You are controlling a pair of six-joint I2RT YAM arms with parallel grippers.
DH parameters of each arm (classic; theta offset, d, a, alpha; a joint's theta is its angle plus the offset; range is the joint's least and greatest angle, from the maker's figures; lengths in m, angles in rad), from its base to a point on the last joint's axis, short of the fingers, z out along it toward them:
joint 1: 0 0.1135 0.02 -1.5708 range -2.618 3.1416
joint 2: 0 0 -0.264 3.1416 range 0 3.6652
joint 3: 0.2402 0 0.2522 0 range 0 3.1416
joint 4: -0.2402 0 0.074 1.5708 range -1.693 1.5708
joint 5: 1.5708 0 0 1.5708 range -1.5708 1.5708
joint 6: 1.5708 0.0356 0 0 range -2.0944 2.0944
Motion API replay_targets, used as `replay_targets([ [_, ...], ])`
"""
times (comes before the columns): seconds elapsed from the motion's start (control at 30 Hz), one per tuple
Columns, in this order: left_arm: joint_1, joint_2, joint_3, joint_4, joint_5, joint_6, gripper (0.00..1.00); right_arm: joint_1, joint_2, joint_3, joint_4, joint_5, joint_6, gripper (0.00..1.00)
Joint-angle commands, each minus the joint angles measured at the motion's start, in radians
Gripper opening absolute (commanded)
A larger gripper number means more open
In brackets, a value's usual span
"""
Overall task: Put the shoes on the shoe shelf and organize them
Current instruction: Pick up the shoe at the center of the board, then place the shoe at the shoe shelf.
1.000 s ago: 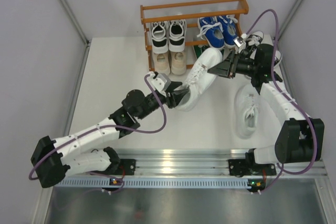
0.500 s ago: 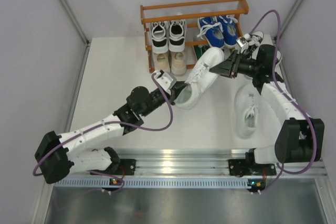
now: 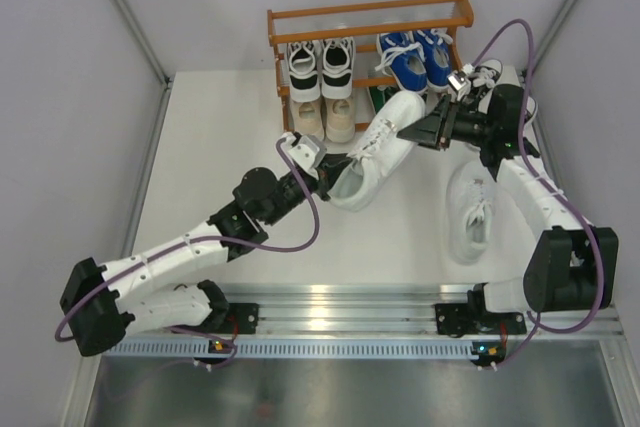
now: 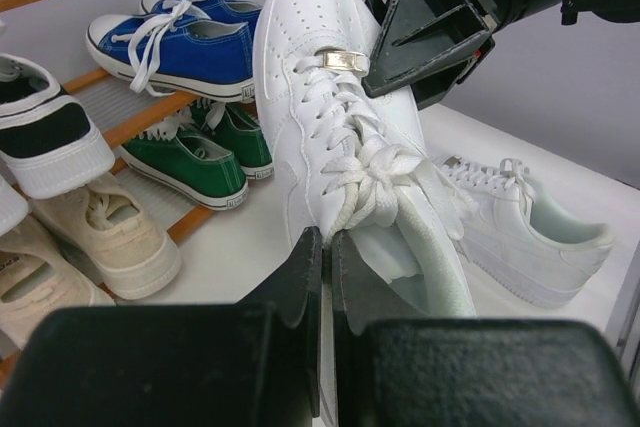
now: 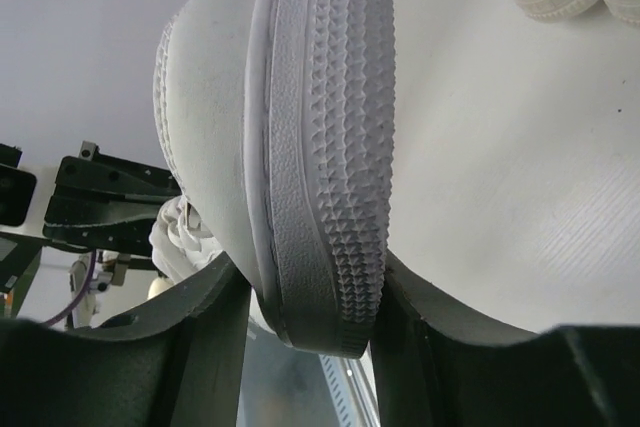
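An all-white sneaker (image 3: 372,150) hangs tilted over the table in front of the shoe shelf (image 3: 370,15), toe toward the rack, held at the heel end. My left gripper (image 3: 328,175) is shut on the side wall of its heel opening, and in the left wrist view the left gripper (image 4: 327,242) pinches that thin wall beside the laces. My right gripper (image 3: 415,132) is opening around the toe end, and the right wrist view shows the right gripper's (image 5: 308,282) fingers on both sides of the toe, one over its top and one under the studded sole (image 5: 330,117). The matching white sneaker (image 3: 470,212) lies on the table under the right arm.
On the shelf sit a black-and-white pair (image 3: 320,67), a blue pair (image 3: 415,55), a beige pair (image 3: 322,117) and a green pair (image 4: 190,152). Another black-and-white sneaker (image 3: 490,72) lies behind the right wrist. Grey walls enclose the table on both sides.
My left gripper has closed from open onto the wall of the white sneaker's heel opening and drawn slightly left. The right gripper is loosening its hold on the toe, hardly moved.
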Motion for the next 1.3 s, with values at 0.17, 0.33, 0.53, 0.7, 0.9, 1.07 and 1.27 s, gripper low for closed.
replay_targets([
  [0.17, -0.001, -0.042, 0.002, 0.077, -0.002, -0.059, 0.0, -0.004, -0.06, 0.02, 0.084, -0.039, 0.012, 0.66],
  [0.33, -0.001, -0.052, 0.023, 0.038, -0.013, -0.058, 0.0, -0.01, -0.072, 0.043, 0.007, -0.038, -0.067, 0.93],
  [0.53, -0.001, -0.077, 0.069, -0.031, -0.03, -0.042, 0.0, -0.039, -0.094, 0.103, -0.194, -0.007, -0.259, 0.99],
  [0.7, 0.0, -0.097, 0.1, -0.079, -0.053, -0.038, 0.0, -0.11, -0.118, 0.077, -0.213, 0.002, -0.302, 1.0],
  [0.9, 0.0, -0.109, 0.131, -0.078, -0.044, -0.056, 0.0, -0.128, -0.126, 0.065, -0.242, 0.01, -0.34, 1.0],
  [1.07, 0.0, -0.108, 0.157, -0.091, -0.067, -0.056, 0.0, -0.137, -0.14, 0.054, -0.242, 0.011, -0.351, 0.99],
  [1.27, 0.002, -0.073, 0.215, -0.102, -0.133, -0.026, 0.0, -0.169, -0.167, 0.028, -0.231, 0.001, -0.359, 0.99],
])
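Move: Between the two grippers hangs the white shoe: its middle is about 6 cm right of the left hand, 3 cm ahead and 3 below, and roughly 6 cm left of the right hand and 4 back, level in height. From the left hand, the beige shoes stand some 24 cm ahead, 5 left and 22 lower, the blue shoes about 27 ahead, 16 right and slightly lower. The other white shoe lies about 14 cm right of the right hand, 8 back and 23 below. Handing over the white shoe, the right gripper opens wide from its hold on the toe, then draws about 5 cm to the right, clear of the shoe, its wrist turning some 15 degrees. The left fingers keep their pinch by the laces and opening, sinking about 2 cm while easing 2 cm left, then rising again to finish slightly higher. ##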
